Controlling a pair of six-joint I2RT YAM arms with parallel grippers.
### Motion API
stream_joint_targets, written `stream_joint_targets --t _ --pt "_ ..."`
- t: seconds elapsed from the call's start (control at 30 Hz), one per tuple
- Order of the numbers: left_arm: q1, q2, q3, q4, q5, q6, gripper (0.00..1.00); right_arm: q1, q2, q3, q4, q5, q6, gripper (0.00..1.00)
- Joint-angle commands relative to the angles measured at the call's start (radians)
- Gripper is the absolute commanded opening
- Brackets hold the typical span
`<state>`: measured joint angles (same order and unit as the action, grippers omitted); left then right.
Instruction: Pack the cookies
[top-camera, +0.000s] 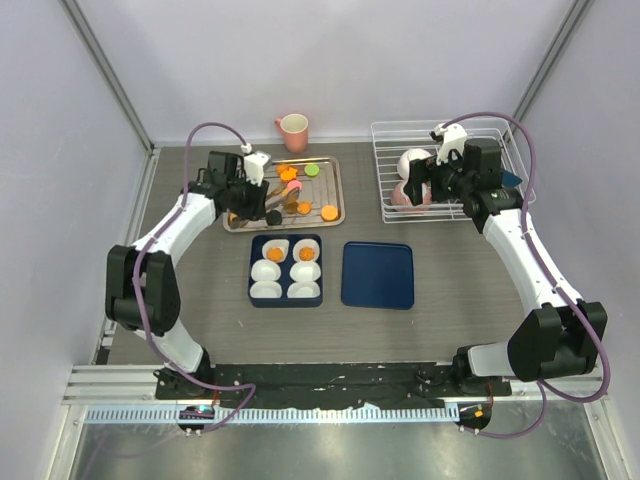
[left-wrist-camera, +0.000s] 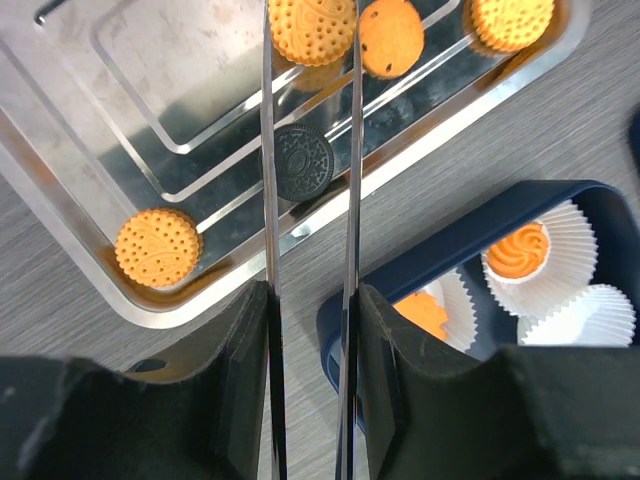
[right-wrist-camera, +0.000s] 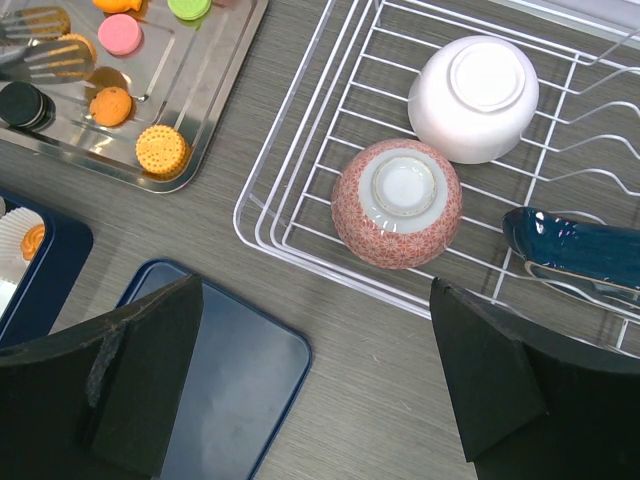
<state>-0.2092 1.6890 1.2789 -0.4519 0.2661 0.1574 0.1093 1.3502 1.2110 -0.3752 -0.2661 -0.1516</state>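
Observation:
The cookies lie on a steel tray (top-camera: 338, 205): orange ones (top-camera: 329, 211), a pink one (top-camera: 292, 186) and a green one (top-camera: 312, 169). My left gripper (left-wrist-camera: 310, 300) is shut on metal tongs (left-wrist-camera: 267, 180). The two blades of the tongs reach out on either side of an orange cookie (left-wrist-camera: 311, 28), just past a black cookie (left-wrist-camera: 303, 163). Another orange cookie (left-wrist-camera: 157, 247) sits in the tray's near corner. The dark blue box (top-camera: 286, 238) has white paper cups, and two of them hold orange cookies (left-wrist-camera: 518, 250). My right gripper (right-wrist-camera: 315, 385) hangs open and holds nothing.
A dark blue lid (top-camera: 378, 275) lies flat right of the box. A white wire rack (right-wrist-camera: 300, 150) at the back right holds an upturned white bowl (right-wrist-camera: 475, 95), a red patterned bowl (right-wrist-camera: 397, 205) and a dark blue dish (right-wrist-camera: 570, 245). A pink mug (top-camera: 293, 131) stands behind the tray.

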Motion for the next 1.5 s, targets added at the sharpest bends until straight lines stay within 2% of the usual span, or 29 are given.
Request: stream_joint_targets --t 0.0,0.13,0.27,0.57,0.8,1.07,1.47 --pt "0.004 -0.126 0.016 0.025 0.030 -0.021 0.33 -0.005 -0.008 0.004 0.024 -0.010 -0.005 1.00" --pt "0.004 -0.192 0.014 -0.005 0.038 -0.006 0.32 -0.003 -0.010 0.002 0.022 -0.012 -0.005 1.00" --pt "0.004 -0.271 0.005 -0.115 0.073 0.042 0.31 -0.005 -0.006 0.004 0.024 -0.015 -0.005 1.00" --pt "0.005 -0.583 -0.134 -0.339 0.192 0.156 0.32 -0.003 0.013 0.009 0.021 -0.018 0.001 1.00" --pt "0.004 -0.736 -0.204 -0.458 0.277 0.205 0.32 -0.005 0.015 0.005 0.019 -0.039 0.012 1.00" --pt "0.005 -0.772 -0.259 -0.570 0.337 0.277 0.32 -0.003 0.018 0.004 0.018 -0.062 0.017 1.00" --pt "-0.001 -0.750 -0.308 -0.614 0.358 0.337 0.33 -0.003 0.027 0.004 0.015 -0.076 0.012 1.00"
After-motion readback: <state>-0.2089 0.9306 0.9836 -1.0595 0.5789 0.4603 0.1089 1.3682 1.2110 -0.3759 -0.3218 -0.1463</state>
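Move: The left hand already pinches an orange cookie in the tongs it grips, roughly 10 cm to its right and 5 cm ahead. The apparent goal, the muffin tin's empty middle-right cup, lies about 19 cm back, 15 cm right and 9 cm below; the filled top-right cup is 6 cm farther out from it, the empty middle-left one some 12 cm to its left. From the idle right hand that goal is about 20 cm back and 27 cm left. The left hand keeps its grip on the closed tongs and lifts them almost straight up off the steel tray, then swings back towards its base by about 24 cm, cresting roughly 11 cm higher, so the cookie travels over to the muffin tin. As it slows it sinks some 4 to 5 cm towards the cups and turns about 20 degrees clockwise, bringing the tong tips over the middle-right part of the tin with the cookie still pinched between them. ##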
